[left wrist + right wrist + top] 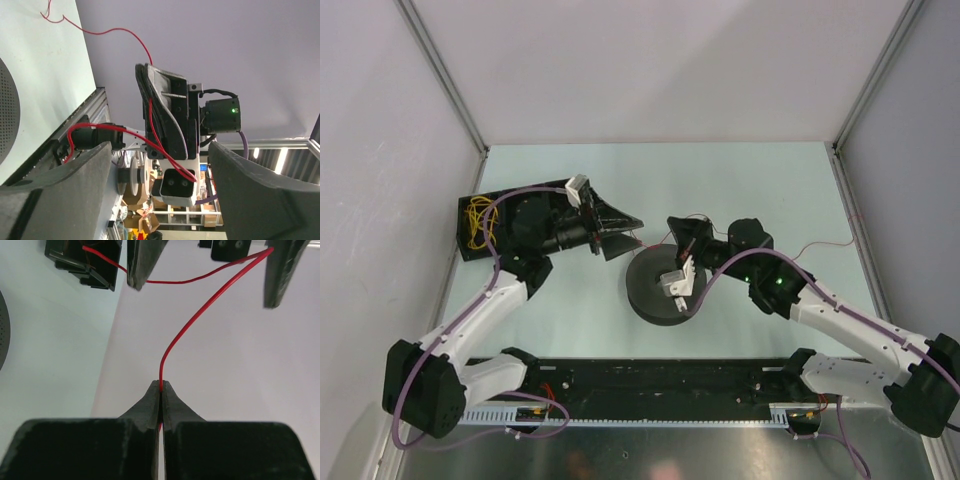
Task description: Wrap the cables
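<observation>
The cable (pixel 200 305) is a thin red wire. My right gripper (pixel 161 385) is shut on it, and the wire rises from its tips. From there the wire runs up to one finger (pixel 282 270) of my left gripper, then across to the other finger (pixel 142 265). My left gripper (pixel 159 145) is open wide and faces the right gripper, with the cable (pixel 155 125) crossing the gap. In the top view the left gripper (pixel 638 232) and right gripper (pixel 672 225) meet just behind the dark grey spool (pixel 660 290). A loose stretch of cable (pixel 825 245) trails right over the table.
A black box with yellow wires (pixel 480 225) stands at the left behind the left arm. A black rail (pixel 660 380) runs along the near edge between the arm bases. Grey walls with metal posts (pixel 470 120) close the table in.
</observation>
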Motion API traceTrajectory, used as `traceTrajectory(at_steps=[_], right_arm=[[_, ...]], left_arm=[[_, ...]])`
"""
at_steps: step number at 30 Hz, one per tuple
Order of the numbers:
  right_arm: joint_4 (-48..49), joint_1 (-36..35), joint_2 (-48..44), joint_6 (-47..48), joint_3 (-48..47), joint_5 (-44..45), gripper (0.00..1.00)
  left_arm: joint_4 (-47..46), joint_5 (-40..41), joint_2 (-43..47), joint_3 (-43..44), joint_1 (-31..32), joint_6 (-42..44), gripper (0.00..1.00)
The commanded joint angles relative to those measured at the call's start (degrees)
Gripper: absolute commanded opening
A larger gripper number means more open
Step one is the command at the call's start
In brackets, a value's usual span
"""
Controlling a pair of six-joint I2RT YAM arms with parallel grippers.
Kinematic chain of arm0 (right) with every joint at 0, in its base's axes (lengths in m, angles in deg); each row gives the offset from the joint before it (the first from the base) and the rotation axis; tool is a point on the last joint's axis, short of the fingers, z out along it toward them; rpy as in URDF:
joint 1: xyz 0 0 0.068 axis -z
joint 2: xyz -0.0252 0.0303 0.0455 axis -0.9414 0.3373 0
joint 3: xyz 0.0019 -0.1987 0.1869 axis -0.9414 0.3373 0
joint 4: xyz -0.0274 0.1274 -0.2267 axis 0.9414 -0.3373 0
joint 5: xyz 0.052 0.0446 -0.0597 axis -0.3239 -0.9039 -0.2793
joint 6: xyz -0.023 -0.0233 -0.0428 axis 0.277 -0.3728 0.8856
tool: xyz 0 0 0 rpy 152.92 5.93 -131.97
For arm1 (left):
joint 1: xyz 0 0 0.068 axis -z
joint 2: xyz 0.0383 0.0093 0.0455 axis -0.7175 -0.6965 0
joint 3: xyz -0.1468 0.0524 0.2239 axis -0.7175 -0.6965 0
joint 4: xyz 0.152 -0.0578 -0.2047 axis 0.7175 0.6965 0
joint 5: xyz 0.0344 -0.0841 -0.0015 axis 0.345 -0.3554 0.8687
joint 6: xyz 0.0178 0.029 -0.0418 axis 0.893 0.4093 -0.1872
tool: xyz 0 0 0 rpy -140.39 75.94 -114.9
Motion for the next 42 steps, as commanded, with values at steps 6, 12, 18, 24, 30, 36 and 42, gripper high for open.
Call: traceTrajectory(at_steps=[6, 12, 18, 24, 30, 36, 42], right_arm=[[0.4, -1.7, -1.3, -1.7, -0.2, 1.0, 0.00], [-1.8, -2.3, -2.9, -3.1, 0.4, 0.2, 0.00], [-5.4, -3.5, -4.4, -4.5, 1.4, -0.1, 0.00], [-5.3, -4.3, -4.0, -9.9, 1.5, 0.2, 0.00], [-4.2, -3.8, -3.7, -22.7, 1.3, 0.5, 0.36], [-17.6, 3.5, -5.5, -38.1, -1.5, -5.2, 0.63], [-30.3, 21.1, -6.7, -51.2, -5.4, -15.3, 0.64]], left_arm=[[-11.3, 3.9, -2.5, 1.7, 0.4, -1.4, 0.62], [-16.5, 6.1, -4.2, 1.3, -0.3, -1.1, 0.50], [-19.7, 7.5, -5.5, 2.3, -1.5, 0.4, 0.35], [-20.7, 6.5, -5.4, 4.3, -1.7, 4.3, 0.03], [-18.5, 1.9, -2.3, 6.3, -4.5, 11.3, 0.00], [2.4, -2.1, 2.9, 14.4, -11.7, 31.9, 0.00], [24.0, -6.3, 6.1, 24.8, -20.0, 52.5, 0.00]])
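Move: The stretch of red cable I want is held in my right fingertips: it lies about 3 cm ahead of my open left hand and 5 cm to its right, nearly level. From my right hand that stretch is some 2 cm back and 3 cm left, 1 cm up. The grey reel sits about 26 cm below my left hand, level fore-and-aft and 7 cm right; the tray's right compartment is 22 cm ahead, 21 cm left and 28 cm down. My right hand keeps its pinch and brings the cable back about 3 cm and slightly down while my left reaches forward some 5 cm, closing on the cable near its free end. Then my right fingers open and let go, swinging right and down with the wrist turning about 45 degrees, as my left, rolling, lifts the cable up and left, away from the reel. ##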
